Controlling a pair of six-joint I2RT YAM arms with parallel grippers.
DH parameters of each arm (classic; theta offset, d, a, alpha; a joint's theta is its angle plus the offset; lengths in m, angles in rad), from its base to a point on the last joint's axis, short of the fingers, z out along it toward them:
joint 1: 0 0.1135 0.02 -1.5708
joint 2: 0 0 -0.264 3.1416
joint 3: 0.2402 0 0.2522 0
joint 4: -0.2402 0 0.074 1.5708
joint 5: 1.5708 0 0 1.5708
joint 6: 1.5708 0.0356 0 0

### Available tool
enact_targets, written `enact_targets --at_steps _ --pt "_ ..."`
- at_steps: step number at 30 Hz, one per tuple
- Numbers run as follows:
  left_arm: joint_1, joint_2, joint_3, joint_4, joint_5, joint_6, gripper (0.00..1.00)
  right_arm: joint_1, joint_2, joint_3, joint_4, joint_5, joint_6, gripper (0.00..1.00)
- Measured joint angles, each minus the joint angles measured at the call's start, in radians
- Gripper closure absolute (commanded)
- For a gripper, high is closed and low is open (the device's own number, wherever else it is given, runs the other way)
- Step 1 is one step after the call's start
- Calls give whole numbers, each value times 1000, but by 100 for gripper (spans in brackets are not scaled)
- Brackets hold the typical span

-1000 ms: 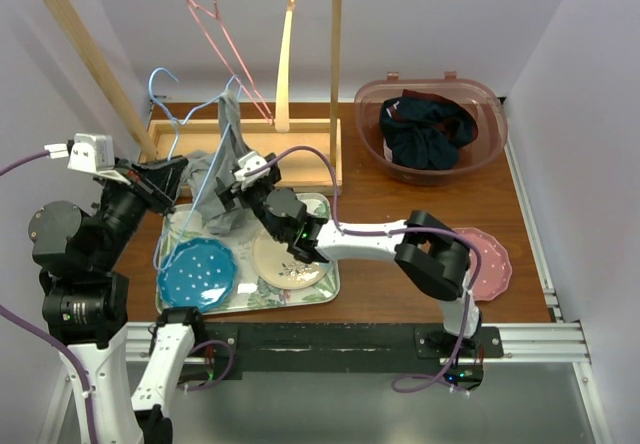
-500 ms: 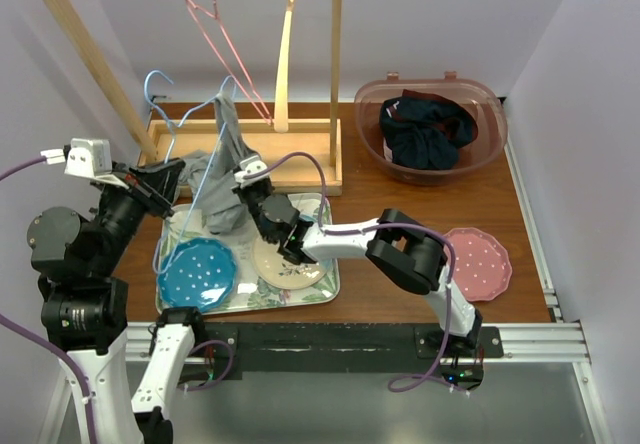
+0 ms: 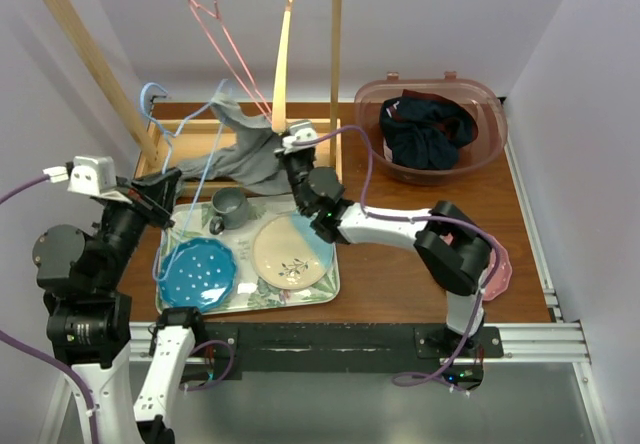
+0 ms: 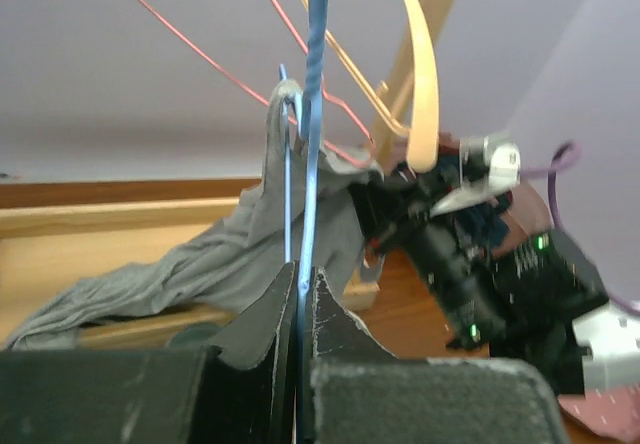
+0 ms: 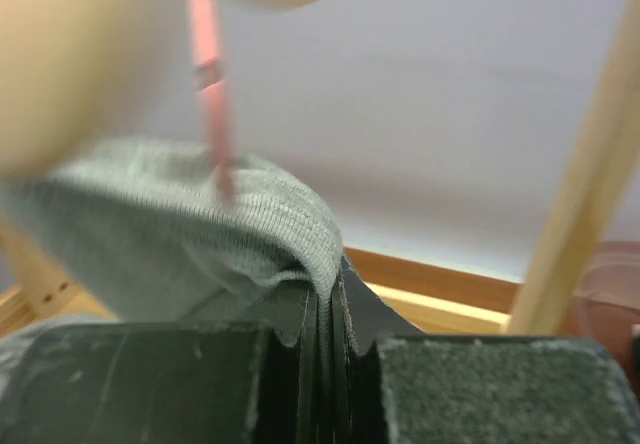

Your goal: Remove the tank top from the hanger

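A grey tank top hangs by one strap on a blue wire hanger and is stretched to the right above the rack's base. My left gripper is shut on the hanger's wire; in the left wrist view the blue hanger rises from between the shut jaws of the left gripper, with the tank top draped behind it. My right gripper is shut on a fold of the tank top, and the cloth is pinched at the tips of the right gripper.
A wooden rack holds a pink wire hanger and a pale wooden hanger. A tray carries a blue plate, a cream plate and a mug. A basket of dark clothes stands back right. A pink plate lies right.
The right gripper shut on the tank top and carried it from over the tray up and right toward the rack, stretching it and uncovering the mug. The left gripper kept hold of the hanger.
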Motion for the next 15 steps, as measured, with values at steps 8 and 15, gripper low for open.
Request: enact_targets --at_steps 8,15 --pt "-26 -47 -143 3 109 13 100 -83 -53 -54 -12 0 24 100" --pt "-53 -63 -185 12 181 53 100 -145 -56 -54 -61 -5 60 100"
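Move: The grey tank top is still hooked over the far end of the blue hanger in my left hand; the middle of its cloth lies about 15 cm ahead of that hand, 14 cm to its right and 6 cm lower. My right hand pinches the cloth's right edge; from it, the pink bin lies some 31 cm right, 14 cm ahead and 22 cm down. The rack's right post is 7 cm right and 10 cm ahead of it, and the wooden hanger's lower end 4 cm left, 2 cm ahead and 6 cm above. Keeping my pinch on the tank top, I draw it with my right hand about 6–7 cm to the right and some 4–5 cm forward, away from the wooden hanger and towards the rack's right post and the bin. My left hand keeps the blue hanger gripped, sinks about 6 cm and eases right, turning some 15 degrees clockwise so the hanger's far end swings down after the cloth. ##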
